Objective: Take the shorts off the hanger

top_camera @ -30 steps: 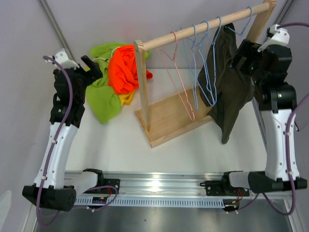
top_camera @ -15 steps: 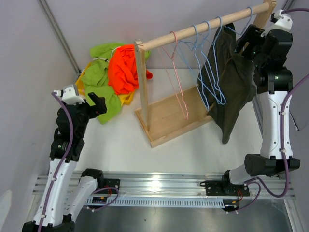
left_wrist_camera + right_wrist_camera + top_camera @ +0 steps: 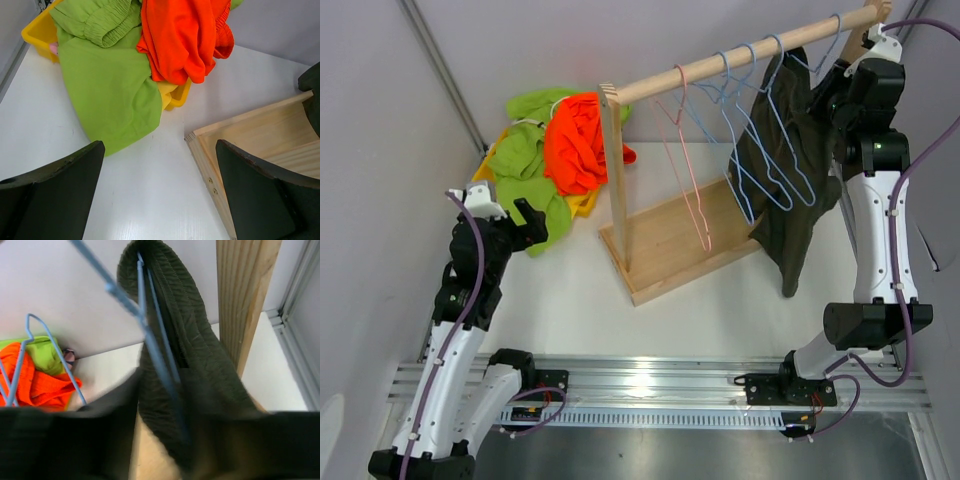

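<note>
The dark olive shorts (image 3: 798,190) hang over a blue hanger (image 3: 782,150) on the wooden rail (image 3: 740,52). My right gripper (image 3: 823,103) is high at the shorts' upper right edge. In the right wrist view the ribbed waist (image 3: 172,325) still straddles the hanger wire (image 3: 142,315). The fabric runs down between my blurred jaws (image 3: 170,405), which look closed on it. Orange shorts (image 3: 575,140), lime green shorts (image 3: 532,175) and yellow shorts (image 3: 583,204) lie piled at the back left. My left gripper (image 3: 527,222) is open and empty just in front of the pile (image 3: 160,200).
An empty pink hanger (image 3: 688,160) and several empty blue hangers (image 3: 740,130) hang on the rail. The rack's wooden post (image 3: 614,180) and base board (image 3: 675,245) stand mid-table; the base corner shows in the left wrist view (image 3: 250,140). Walls close both sides.
My left arm pulled back from the pile toward the near side and lowered. My right arm rose toward the rail at the dark shorts. The blue hangers swung.
</note>
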Available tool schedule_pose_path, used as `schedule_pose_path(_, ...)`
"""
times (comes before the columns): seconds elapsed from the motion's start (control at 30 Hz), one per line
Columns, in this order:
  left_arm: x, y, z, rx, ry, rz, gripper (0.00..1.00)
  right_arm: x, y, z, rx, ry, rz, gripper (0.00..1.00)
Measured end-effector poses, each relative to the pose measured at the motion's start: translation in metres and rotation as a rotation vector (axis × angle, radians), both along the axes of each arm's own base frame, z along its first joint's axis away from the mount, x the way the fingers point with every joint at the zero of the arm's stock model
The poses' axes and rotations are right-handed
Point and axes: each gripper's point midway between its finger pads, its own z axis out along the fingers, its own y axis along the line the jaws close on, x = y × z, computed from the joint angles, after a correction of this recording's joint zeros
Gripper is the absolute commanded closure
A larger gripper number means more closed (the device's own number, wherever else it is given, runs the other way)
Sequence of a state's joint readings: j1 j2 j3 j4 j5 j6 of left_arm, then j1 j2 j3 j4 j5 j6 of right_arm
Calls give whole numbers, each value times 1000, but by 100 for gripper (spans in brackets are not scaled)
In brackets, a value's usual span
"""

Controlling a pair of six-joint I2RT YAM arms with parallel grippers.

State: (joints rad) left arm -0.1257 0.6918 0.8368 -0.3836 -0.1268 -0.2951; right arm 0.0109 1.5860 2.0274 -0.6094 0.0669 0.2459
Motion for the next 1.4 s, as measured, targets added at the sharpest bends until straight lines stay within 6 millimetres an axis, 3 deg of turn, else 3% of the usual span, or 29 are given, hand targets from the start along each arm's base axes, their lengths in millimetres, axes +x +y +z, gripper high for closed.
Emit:
schedule_pose_path(0.03, 0, -1, -1, 0, 3, -3, 1, 0, 0, 0, 3, 1, 1, 83)
schedule_pose_path(0.07, 0, -1, -3, 0, 6, -4, 1, 0, 1, 0, 4, 0, 4, 98)
schedule_pose_path(0.1, 0, -1, -3, -1, 7, -7, 1, 0, 2, 0, 4, 1, 10, 100)
schedule_pose_path(0.3, -3, -5, 1, 2, -8, -29, 1, -2, 4, 4, 9, -12, 17, 100)
schedule_pose_path(0.5, -10, -26, 11, -5, -42, -111, 1, -20, 5, 17, 12, -38, 23, 100)
schedule_pose_path(0.77, -23, -61, 31, -12, -87, -230, 1, -70, 5, 70, 12, -175, 28, 100)
schedule_pose_path(0.9, -32, -77, 45, -22, -107, -302, 1, -91, 3, 85, 12, -220, 17, 100)
schedule_pose_path(0.97, -40, -90, 56, -33, -126, -366, 1, -101, 1, 80, 15, -220, 5, 100)
schedule_pose_path(1.2, -92, -168, 86, -79, -164, -731, 1, -145, -6, 36, 43, -138, -42, 100)
schedule_pose_path(1.4, -140, -258, 81, -22, -123, -991, 1, -173, -11, 16, 57, -82, -76, 100)
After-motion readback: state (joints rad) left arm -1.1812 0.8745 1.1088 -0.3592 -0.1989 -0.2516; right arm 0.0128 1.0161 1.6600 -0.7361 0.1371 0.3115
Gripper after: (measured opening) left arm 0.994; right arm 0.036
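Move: The neck of the blue hanger carrying the dark shorts is already between the right fingers, with the shorts centred about 5 cm ahead, 5 cm left and 18 cm below. From that hand, the rod passes some 4 cm ahead and 8 cm above. From the left hand, the shorts are roughly 20 cm ahead and 53 cm right, nearly level; the rack's left upright is 12 cm ahead and 18 cm right. Shut the right fingers on the hanger neck, lift it about 8 cm while drawing back to free the hook from the rod, then carry on back, lowering most of that again, some 17 cm back in all. Meanwhile swing the open left gripper about 26 cm right and 14 cm back, rising 8 cm and turning nearly 60 degrees clockwise, towards the shorts. ##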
